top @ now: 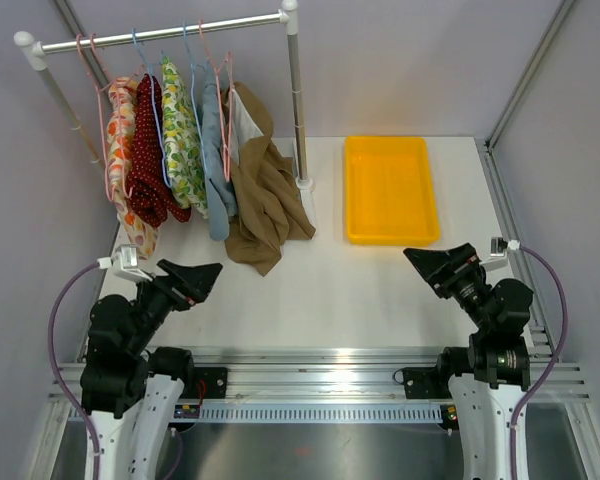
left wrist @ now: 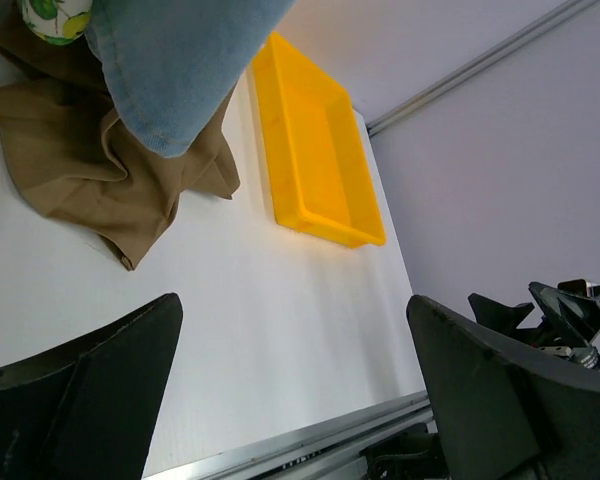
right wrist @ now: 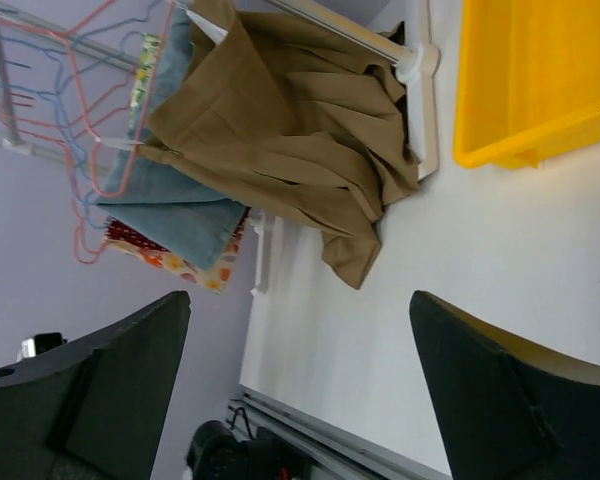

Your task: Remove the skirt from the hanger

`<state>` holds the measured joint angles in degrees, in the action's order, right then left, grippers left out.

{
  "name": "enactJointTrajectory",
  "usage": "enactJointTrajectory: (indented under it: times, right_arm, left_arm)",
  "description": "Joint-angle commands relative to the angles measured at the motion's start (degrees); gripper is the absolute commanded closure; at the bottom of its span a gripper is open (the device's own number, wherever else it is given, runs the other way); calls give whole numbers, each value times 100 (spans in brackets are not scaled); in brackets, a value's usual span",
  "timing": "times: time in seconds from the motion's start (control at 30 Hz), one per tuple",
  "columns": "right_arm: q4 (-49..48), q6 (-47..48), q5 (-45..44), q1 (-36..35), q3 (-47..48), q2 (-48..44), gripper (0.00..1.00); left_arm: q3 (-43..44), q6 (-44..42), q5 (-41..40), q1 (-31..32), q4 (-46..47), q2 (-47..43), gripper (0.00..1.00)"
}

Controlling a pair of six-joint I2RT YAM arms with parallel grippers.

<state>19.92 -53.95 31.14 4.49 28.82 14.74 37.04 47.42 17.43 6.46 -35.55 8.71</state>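
Observation:
A tan pleated skirt point(top: 265, 195) hangs from the rightmost pink hanger point(top: 223, 100) on the rack, its lower part pooled on the white table. It also shows in the left wrist view point(left wrist: 90, 170) and in the right wrist view point(right wrist: 280, 130). My left gripper point(top: 208, 272) is open and empty above the near left of the table, well short of the skirt; its jaws stand wide apart in the left wrist view point(left wrist: 293, 300). My right gripper point(top: 417, 257) is open and empty at the near right, also wide apart in its own view point(right wrist: 300, 297).
The rack rail point(top: 160, 32) carries several more hangers with a blue denim garment point(top: 216, 170), a green floral one point(top: 183, 135), a red dotted one point(top: 150, 160) and an orange floral one point(top: 125, 150). The rack post point(top: 297, 100) stands beside the skirt. A yellow tray point(top: 352, 190) lies at the back right.

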Motion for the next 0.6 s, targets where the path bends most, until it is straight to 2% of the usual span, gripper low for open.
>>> enactJointTrajectory:
  times: [0.0, 0.03, 0.1, 0.2, 0.23, 0.43, 0.5, 0.53, 0.57]
  right_arm:
    - [5, -992, 94, -18, 11, -356, 0]
    - [-685, -1342, 269, -27, -295, -402, 1]
    - [-1033, -1591, 516, -18, -464, -324, 1]
    - [-526, -971, 446, -18, 17, 44, 0]
    - [-81, -455, 307, -27, 419, 142, 0]
    - [1064, 954, -247, -18, 1651, 705, 0]
    - [1276, 1219, -414, -18, 1828, 845, 0]
    - [1469, 1473, -615, -18, 1960, 890, 0]
    - [1532, 1580, -704, -18, 1996, 916, 0]
  left_arm:
    - [628, -591, 270, 5, -198, 70, 1]
    - [803, -707, 174, 5, -180, 78, 1]
    - [1672, -1109, -255, 5, -592, 419, 1]
    - [3148, -1733, -574, -4, -1155, 1622, 2]
    - [3465, -1840, -583, -4, -1260, 1930, 5]
    - [5742, -2114, -487, 13, -1033, 4162, 6]
    - [6295, -2227, -652, 118, -1059, 4733, 5]
    - [6838, -2298, -792, 223, -1129, 5258, 3]
    - [7165, -2368, -1220, 564, -1173, 5586, 3]
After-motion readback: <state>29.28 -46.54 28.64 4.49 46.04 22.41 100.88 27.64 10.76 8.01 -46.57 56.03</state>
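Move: The pink hanger at the rack's right end, which carries the brown skirt, has its middle some 22 cm ahead of the left hand, 2 cm right and 12 cm above. The skirt's middle is about 22 cm ahead, 8 cm right and 8 cm below; the denim garment is 21 cm straight ahead, near hand height, with the lemon-print one 23 cm ahead and 6 cm left. From the right hand the skirt lies about 19 cm ahead, 29 cm left and 8 cm below. The left hand, open and empty, swings fast up some 24 cm to the height of the hangers, first drawing back a couple of centimetres and then reaching nearly 10 cm forward towards them and the rod, while it rolls its left side up and tips its fingers upward, roughly 20 degrees in all. The right hand, also open and touching nothing, dips its roll one way and back and rises about 6 cm over the table in front of the yellow bin. ##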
